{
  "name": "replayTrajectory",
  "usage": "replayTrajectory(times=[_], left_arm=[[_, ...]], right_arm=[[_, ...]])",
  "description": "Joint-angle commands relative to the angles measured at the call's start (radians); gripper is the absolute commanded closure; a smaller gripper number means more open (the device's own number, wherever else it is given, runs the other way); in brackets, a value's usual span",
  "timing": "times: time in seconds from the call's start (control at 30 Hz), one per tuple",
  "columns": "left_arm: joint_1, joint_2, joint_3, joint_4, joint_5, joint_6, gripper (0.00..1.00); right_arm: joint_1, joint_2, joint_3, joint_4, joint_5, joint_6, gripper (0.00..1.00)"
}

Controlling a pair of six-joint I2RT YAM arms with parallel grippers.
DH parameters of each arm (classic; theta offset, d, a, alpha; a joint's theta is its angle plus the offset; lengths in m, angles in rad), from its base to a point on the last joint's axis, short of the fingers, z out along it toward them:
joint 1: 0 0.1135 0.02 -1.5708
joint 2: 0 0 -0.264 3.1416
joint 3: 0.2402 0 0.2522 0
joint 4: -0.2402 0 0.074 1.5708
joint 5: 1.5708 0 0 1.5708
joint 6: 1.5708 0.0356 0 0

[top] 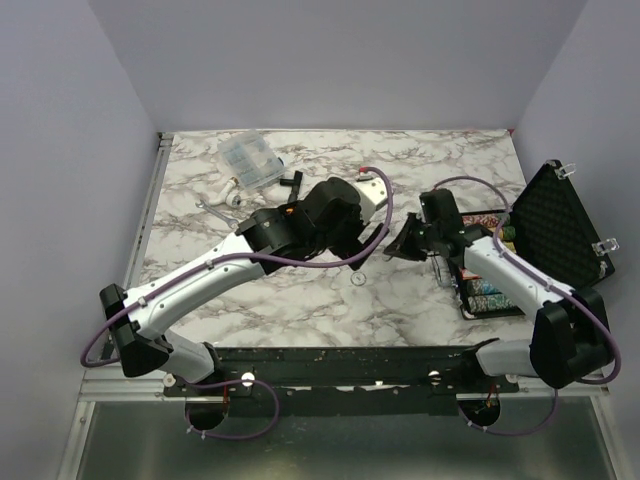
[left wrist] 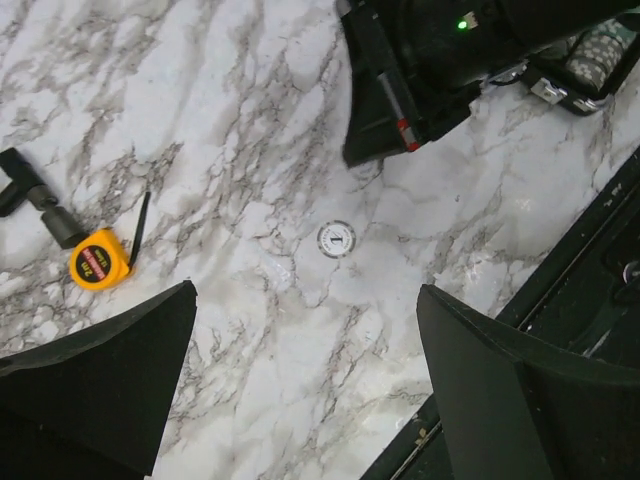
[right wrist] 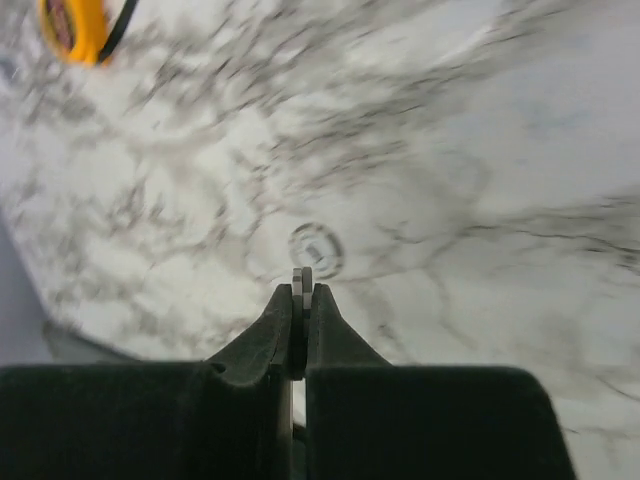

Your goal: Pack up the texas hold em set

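The black briefcase (top: 556,222) of the texas hold em set stands open at the right, its foam lid raised and chip rows (top: 487,296) in its base. One white disc (top: 358,279) lies flat on the marble, also seen in the left wrist view (left wrist: 336,239) and blurred in the right wrist view (right wrist: 316,247). My left gripper (left wrist: 305,300) hovers above and short of that disc, open and holding nothing. My right gripper (right wrist: 302,292) is shut on a thin white disc held edge-on, and hangs just left of the briefcase (top: 405,245).
An orange tape measure (left wrist: 98,262) lies left of the disc, beside a black tool (left wrist: 35,195). A clear plastic compartment box (top: 250,160) sits at the back left. The black rail (top: 350,362) runs along the table's near edge.
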Motion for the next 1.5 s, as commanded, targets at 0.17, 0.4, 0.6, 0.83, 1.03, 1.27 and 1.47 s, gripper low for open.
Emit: replayTrajectory(times=[0.17,0.4,0.6,0.83,1.03,1.27,1.47], left_arm=[[-0.011,-0.126,-0.07,0.098,-0.154,-0.059,0.09],[-0.062,-0.121,-0.081,0.105,-0.191,-0.037,0.09],[-0.069,-0.128,-0.085,0.108,-0.214,-0.03,0.09],[-0.069,-0.134,-0.1,0.123,-0.25,-0.018,0.07],[-0.071,-0.134,-0.105,0.127,-0.246,-0.018,0.07],[-0.071,-0.128,-0.101,0.124,-0.246,-0.02,0.07],[-0.071,-0.122,-0.099,0.12,-0.246,-0.022,0.07]], right_arm=[[-0.095,-0.043,0.109,-0.506,0.766,0.15,0.99],[-0.098,0.165,0.335,-0.871,0.851,0.136,0.99],[-0.098,0.321,0.513,-1.006,1.004,-0.002,0.99],[-0.1,0.318,0.458,-0.923,0.887,-0.118,0.99],[-0.104,0.292,0.399,-0.923,0.938,-0.052,0.99],[-0.135,0.245,0.365,-0.916,0.929,-0.029,0.99],[-0.156,0.27,0.35,-0.921,0.881,-0.005,0.98]])
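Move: From the closed right hand, the silver chip row's open end at the near left corner of the case lies about 25 cm right, 7 cm back and 7 cm lower. The cards with the ALL IN marker are some 24 cm right, level fore and aft; the case handle is about 16 cm right, 1 cm back. The lone chip on the table is 9 cm left, 6 cm back. From the left hand, that row end is roughly 34 cm right, 3 cm back and 22 cm below. Keep the right fingers shut on the thin chip and swing the gripper about 22 cm right, nearly level and ending slightly back, past the case handle to hover over the case's near left part. Roll the wrist some 70 degrees on the way, so the fingers go from pointing down-left to down-right. Let the open left gripper rise about 3 cm, then stay clear. ##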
